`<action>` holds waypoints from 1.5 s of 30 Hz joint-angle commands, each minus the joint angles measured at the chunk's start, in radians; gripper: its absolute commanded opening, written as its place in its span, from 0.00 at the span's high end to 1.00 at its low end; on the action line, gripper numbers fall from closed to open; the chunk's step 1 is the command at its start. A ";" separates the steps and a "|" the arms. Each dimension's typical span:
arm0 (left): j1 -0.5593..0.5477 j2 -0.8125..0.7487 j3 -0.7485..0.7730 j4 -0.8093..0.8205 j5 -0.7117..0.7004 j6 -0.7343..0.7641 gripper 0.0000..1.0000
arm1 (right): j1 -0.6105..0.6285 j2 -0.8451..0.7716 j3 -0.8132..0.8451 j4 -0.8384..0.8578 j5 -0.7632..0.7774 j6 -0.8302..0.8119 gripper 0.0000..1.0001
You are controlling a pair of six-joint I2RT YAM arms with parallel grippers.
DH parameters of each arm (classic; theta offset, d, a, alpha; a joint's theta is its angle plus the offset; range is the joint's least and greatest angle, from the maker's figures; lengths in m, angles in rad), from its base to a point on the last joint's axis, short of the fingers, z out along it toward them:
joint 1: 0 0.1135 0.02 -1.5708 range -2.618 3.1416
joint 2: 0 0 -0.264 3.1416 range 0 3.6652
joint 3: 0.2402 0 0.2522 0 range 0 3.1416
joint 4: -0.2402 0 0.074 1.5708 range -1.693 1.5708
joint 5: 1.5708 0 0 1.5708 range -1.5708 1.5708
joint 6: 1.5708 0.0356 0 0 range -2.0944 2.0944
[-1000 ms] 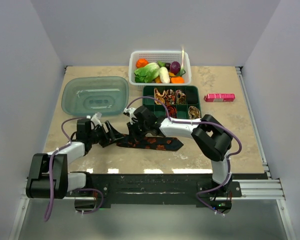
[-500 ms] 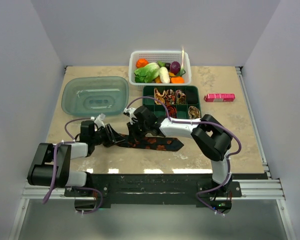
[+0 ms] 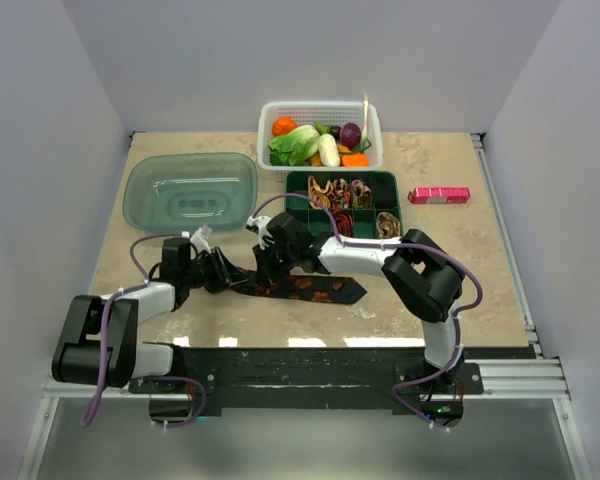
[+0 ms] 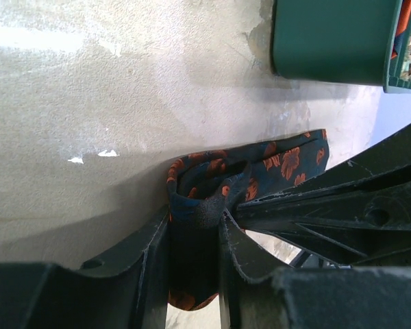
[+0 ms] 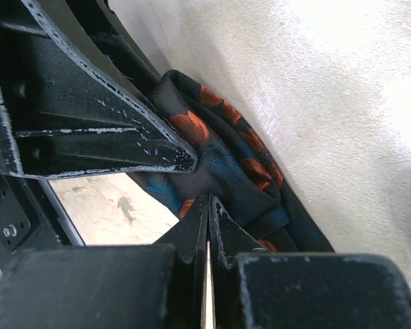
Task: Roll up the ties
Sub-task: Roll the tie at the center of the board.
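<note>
A black tie with orange-red spots lies flat on the table in front of the arms, its left end bunched into a small roll. My left gripper reaches in from the left, and its jaws are shut on that rolled end, fabric filling the gap. My right gripper is shut, its closed tips resting on the tie just beside the roll. Several small rolled ties sit in a green tray.
A white basket of vegetables stands at the back. A clear plastic tub lies at the back left. A pink box sits right of the green tray. The two grippers are crowded close together over the tie's left end.
My left gripper's jaws have closed from wide open onto the tie's rolled end. The right gripper has stayed shut in place.
</note>
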 commanded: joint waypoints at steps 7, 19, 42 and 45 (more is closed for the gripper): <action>-0.016 -0.076 0.253 -0.451 -0.219 0.166 1.00 | -0.003 -0.091 -0.028 -0.040 0.092 -0.021 1.00; -0.171 -0.089 0.418 -0.701 -0.568 0.198 1.00 | -0.004 -0.078 -0.005 -0.043 0.074 -0.021 1.00; -0.522 0.064 0.623 -0.964 -1.135 0.109 1.00 | -0.003 0.003 0.024 0.140 -0.099 0.111 1.00; -0.553 0.087 0.640 -0.977 -1.167 0.097 1.00 | -0.003 0.015 0.021 0.141 -0.105 0.119 1.00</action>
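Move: The left fingers already pinch the tie roll, its middle about 1 cm right of the hand point and level with it; the tie tail's middle lies some 14 cm right and 1 cm back, 2 cm lower. The green box is centred about 22 cm right and 16 cm ahead, at table height. From the shut right fingers, the roll is about 4 cm left and 1 cm below, and the tail's middle 9 cm right, 1 cm back and 3 cm lower. Keeping its pinch on the roll, the left hand rises about 4 cm and shifts a net 3 cm left, first reaching forward and then easing most of the way back, while its wrist rolls nearly 60 degrees, left side rising, so the fingers swing from slanting right to pointing steeply down. The right hand, still shut at the roll's right side, slips some 2 cm right along the tie, waits, then comes back left about 3 cm while rising slightly, ending over the flat strip beside the roll. ##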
